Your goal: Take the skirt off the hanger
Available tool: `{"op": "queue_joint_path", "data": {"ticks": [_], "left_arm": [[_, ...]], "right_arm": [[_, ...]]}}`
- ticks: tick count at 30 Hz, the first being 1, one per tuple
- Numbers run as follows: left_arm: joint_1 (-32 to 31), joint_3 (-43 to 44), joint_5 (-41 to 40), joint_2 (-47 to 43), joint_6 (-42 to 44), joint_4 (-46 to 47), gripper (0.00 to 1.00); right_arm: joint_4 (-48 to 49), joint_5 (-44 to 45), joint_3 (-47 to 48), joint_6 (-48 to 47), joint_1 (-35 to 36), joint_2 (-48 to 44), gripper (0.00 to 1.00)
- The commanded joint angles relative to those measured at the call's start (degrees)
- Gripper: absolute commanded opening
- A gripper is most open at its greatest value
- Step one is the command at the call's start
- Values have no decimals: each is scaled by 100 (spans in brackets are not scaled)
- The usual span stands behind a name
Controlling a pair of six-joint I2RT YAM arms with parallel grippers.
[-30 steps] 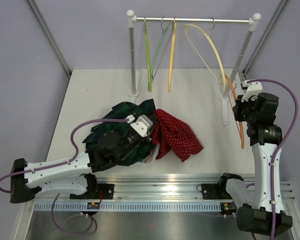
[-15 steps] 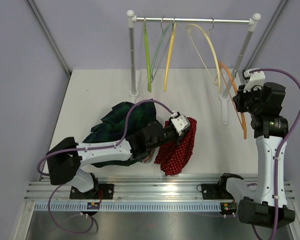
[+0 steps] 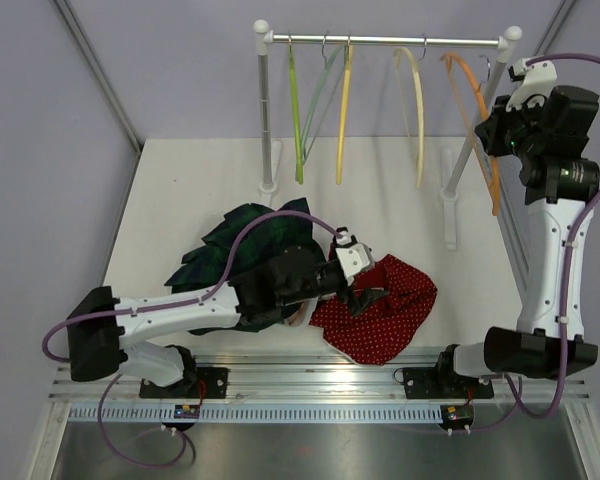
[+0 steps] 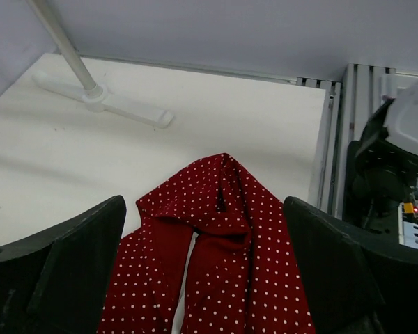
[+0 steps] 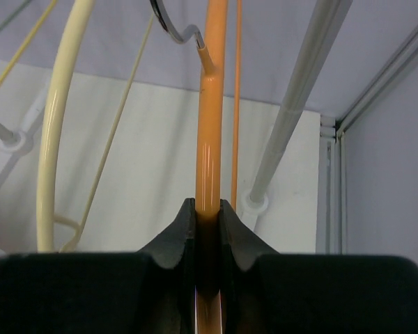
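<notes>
The red polka-dot skirt [image 3: 385, 312] lies crumpled on the white table, off any hanger. In the left wrist view the skirt [image 4: 219, 264] lies between and below my spread fingers [image 4: 70, 264]. My left gripper [image 3: 366, 296] is open just above the skirt's left part and holds nothing. My right gripper [image 3: 497, 128] is raised high at the right end of the rail [image 3: 380, 41] and is shut on the orange hanger [image 3: 472, 88]. In the right wrist view the pads [image 5: 184, 229] clamp the orange hanger's [image 5: 212, 104] arm, with its metal hook [image 5: 173, 26] above.
A dark green plaid garment [image 3: 245, 240] lies under my left arm. Green [image 3: 297, 110], yellow [image 3: 342, 110] and cream [image 3: 416, 100] hangers hang from the rail. The rack's posts [image 3: 266, 110] and feet [image 3: 450, 215] stand at the back of the table.
My left gripper has opened and let go of the red skirt, which now lies spread further right. My right arm has lifted the orange hanger up to the rail.
</notes>
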Motion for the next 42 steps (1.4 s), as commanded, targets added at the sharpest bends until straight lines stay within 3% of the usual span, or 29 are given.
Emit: {"op": "queue_joint_path", "data": {"ticks": [1, 13, 20, 23, 26, 27, 28, 31, 32, 37, 42], "left_arm": [[-193, 208, 164, -578, 377, -859, 99], [-448, -996, -618, -1958, 140, -1167, 99], [-536, -1225, -1146, -2161, 526, -1237, 99], [-571, -1269, -1006, -2091, 938, -1080, 99], [-598, -1260, -585, -1820, 1474, -877, 99], [-606, -1234, -418, -1731, 1659, -877, 99], [-615, -1199, -156, -1600, 2052, -903, 99], [-641, -1023, 653, -1046, 2695, -1008, 99], [-633, -910, 777, -888, 2793, -1078, 99], [-633, -48, 1279, 587, 2953, -1588, 99], [-633, 804, 1008, 1906, 2470, -1817, 99]], "right_arm": [[199, -318, 936, 484, -33, 615, 0], [-364, -178, 3319, 1126, -24, 2471, 0], [-145, -151, 2355, 942, -24, 2096, 0], [14, -64, 1923, 801, -24, 1822, 0], [-82, -90, 1800, 599, -24, 1638, 26], [-135, -116, 1782, 451, -24, 1446, 39], [-135, -99, 1652, 388, -24, 1296, 59], [75, 33, 1012, 55, -24, 515, 95], [128, 42, 809, -60, -15, 278, 99], [172, -229, -905, -947, -24, -1191, 100], [84, -353, -2590, -1098, -24, -2323, 100]]}}
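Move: My right hand already holds the empty orange hanger; its place on the rail is about 15 cm ahead and 10 cm above, straight in line. The cream hanger hangs roughly 10 cm ahead and 12 cm left, level with me; the rack's right post stands 15 cm ahead, 4 cm right. My left hand has the red skirt some 20 cm below, 3 cm ahead and 6 cm right; the plaid dress lies 15 cm ahead, 30 cm left. With my right hand I carry the orange hanger about 10 cm forward and slightly up to the rail, dip to set its hook over, open my fingers and draw straight back nearly 20 cm. Meanwhile my open left hand swings left and back clear of the skirt, then sweeps down and right over it, fingers dipping some 30 degrees. ##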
